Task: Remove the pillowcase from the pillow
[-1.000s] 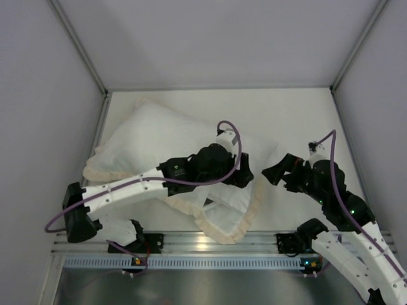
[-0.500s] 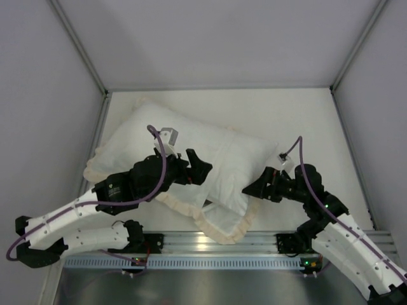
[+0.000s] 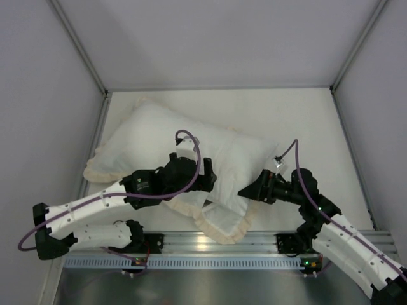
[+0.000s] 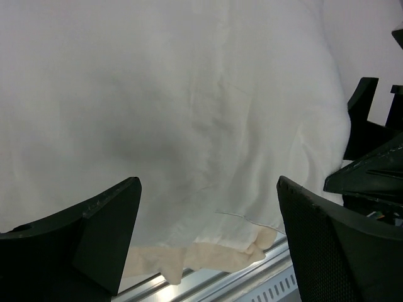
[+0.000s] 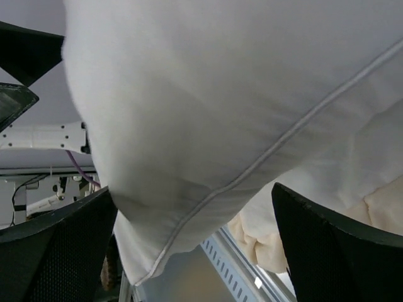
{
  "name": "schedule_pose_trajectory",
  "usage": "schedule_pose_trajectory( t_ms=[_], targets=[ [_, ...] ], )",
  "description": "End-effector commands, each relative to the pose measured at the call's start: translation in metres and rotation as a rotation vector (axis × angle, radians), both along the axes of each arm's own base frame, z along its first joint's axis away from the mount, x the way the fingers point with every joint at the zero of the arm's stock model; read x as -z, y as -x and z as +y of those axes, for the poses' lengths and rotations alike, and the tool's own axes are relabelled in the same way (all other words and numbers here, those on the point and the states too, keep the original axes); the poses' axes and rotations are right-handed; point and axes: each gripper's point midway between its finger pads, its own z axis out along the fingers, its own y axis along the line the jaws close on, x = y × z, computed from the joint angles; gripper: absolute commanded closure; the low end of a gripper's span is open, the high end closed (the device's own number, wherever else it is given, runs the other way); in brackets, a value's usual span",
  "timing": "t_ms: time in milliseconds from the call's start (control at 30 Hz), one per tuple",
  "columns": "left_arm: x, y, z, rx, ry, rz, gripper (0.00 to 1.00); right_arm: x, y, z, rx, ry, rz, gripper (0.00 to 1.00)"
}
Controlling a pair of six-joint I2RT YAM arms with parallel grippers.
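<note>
The pillowcase (image 3: 143, 136) lies white face up on the table, its cream ruffle showing at the left edge (image 3: 95, 170) and the near edge (image 3: 224, 234). The plain white pillow (image 3: 249, 155) bulges out at its right end. My left gripper (image 3: 207, 182) hovers open over the near middle of the bundle; white fabric and frill (image 4: 208, 255) lie below its gripper (image 4: 208, 236), nothing is held. My right gripper (image 3: 244, 191) is open at the near right corner. A piped white pillow corner (image 5: 189, 163) sits between the fingers of the right gripper (image 5: 195, 248), with frill (image 5: 264, 245) behind.
An aluminium rail (image 3: 191, 241) runs along the near edge under the overhanging frill. White walls and metal posts (image 3: 79, 44) close in the table (image 3: 305, 121) on three sides. The two grippers are close to each other; the right one's black fingers (image 4: 368, 126) show in the left wrist view.
The left gripper drew back leftward from the pillow's right end, then settled over the near middle. The right gripper moved left and nearer, up to the pillow's corner.
</note>
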Motion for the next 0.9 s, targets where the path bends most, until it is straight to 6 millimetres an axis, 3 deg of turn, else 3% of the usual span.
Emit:
schedule_pose_trajectory(
  t_ms=[0, 133, 267, 367, 400, 433, 467, 633, 867],
  targets=[
    [0.001, -0.004, -0.008, 0.002, -0.022, 0.001, 0.09, -0.013, -0.004, 0.017, -0.045, -0.084, -0.053, 0.01],
    [0.012, -0.010, -0.010, -0.023, -0.065, 0.003, 0.09, -0.023, -0.010, 0.032, -0.056, -0.133, -0.108, 0.01],
    [0.020, -0.012, -0.011, -0.031, -0.090, 0.012, 0.09, -0.015, -0.010, 0.044, -0.070, -0.153, -0.094, 0.05],
    [0.027, -0.014, -0.010, -0.046, -0.101, 0.016, 0.09, -0.006, -0.016, 0.047, -0.019, -0.144, -0.085, 0.40],
    [0.028, -0.014, -0.010, -0.045, -0.100, 0.017, 0.09, -0.004, -0.023, 0.046, 0.023, -0.137, -0.088, 0.77],
    [0.031, -0.013, -0.010, -0.043, -0.102, 0.020, 0.09, -0.002, -0.024, 0.045, 0.037, -0.129, -0.092, 0.96],
    [0.030, -0.013, -0.010, -0.043, -0.097, 0.020, 0.09, -0.003, -0.026, 0.044, 0.048, -0.120, -0.093, 1.00],
    [0.027, -0.017, -0.009, -0.052, -0.115, -0.002, 0.09, 0.003, -0.024, 0.032, 0.094, -0.060, -0.094, 1.00],
    [0.038, -0.029, -0.005, -0.107, -0.187, -0.025, 0.13, -0.023, 0.001, 0.030, 0.025, -0.143, -0.095, 1.00]
  ],
)
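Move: The pillow's piped near-right corner lies between and just past the right gripper's open fingers, about 4 cm left, 1 cm ahead and 3 cm below. The frilled pillowcase flap lies some 13 cm back, 6 cm left and 10 cm lower. From the left hand, the white cloth it is above lies about 2 cm ahead, 1 cm right and 6 cm below; the piped corner is some 10 cm right, 5 cm back and 8 cm below. Slide the open right gripper about 4 cm left and 3 cm down over the pillow's piped corner, shut it fully to pinch cloth and seam, then lift some 2 cm while easing slightly right and back. Meanwhile sink the left gripper about 4 cm with a little forward drift, fingers staying open, until its tips come down to the white cloth. ##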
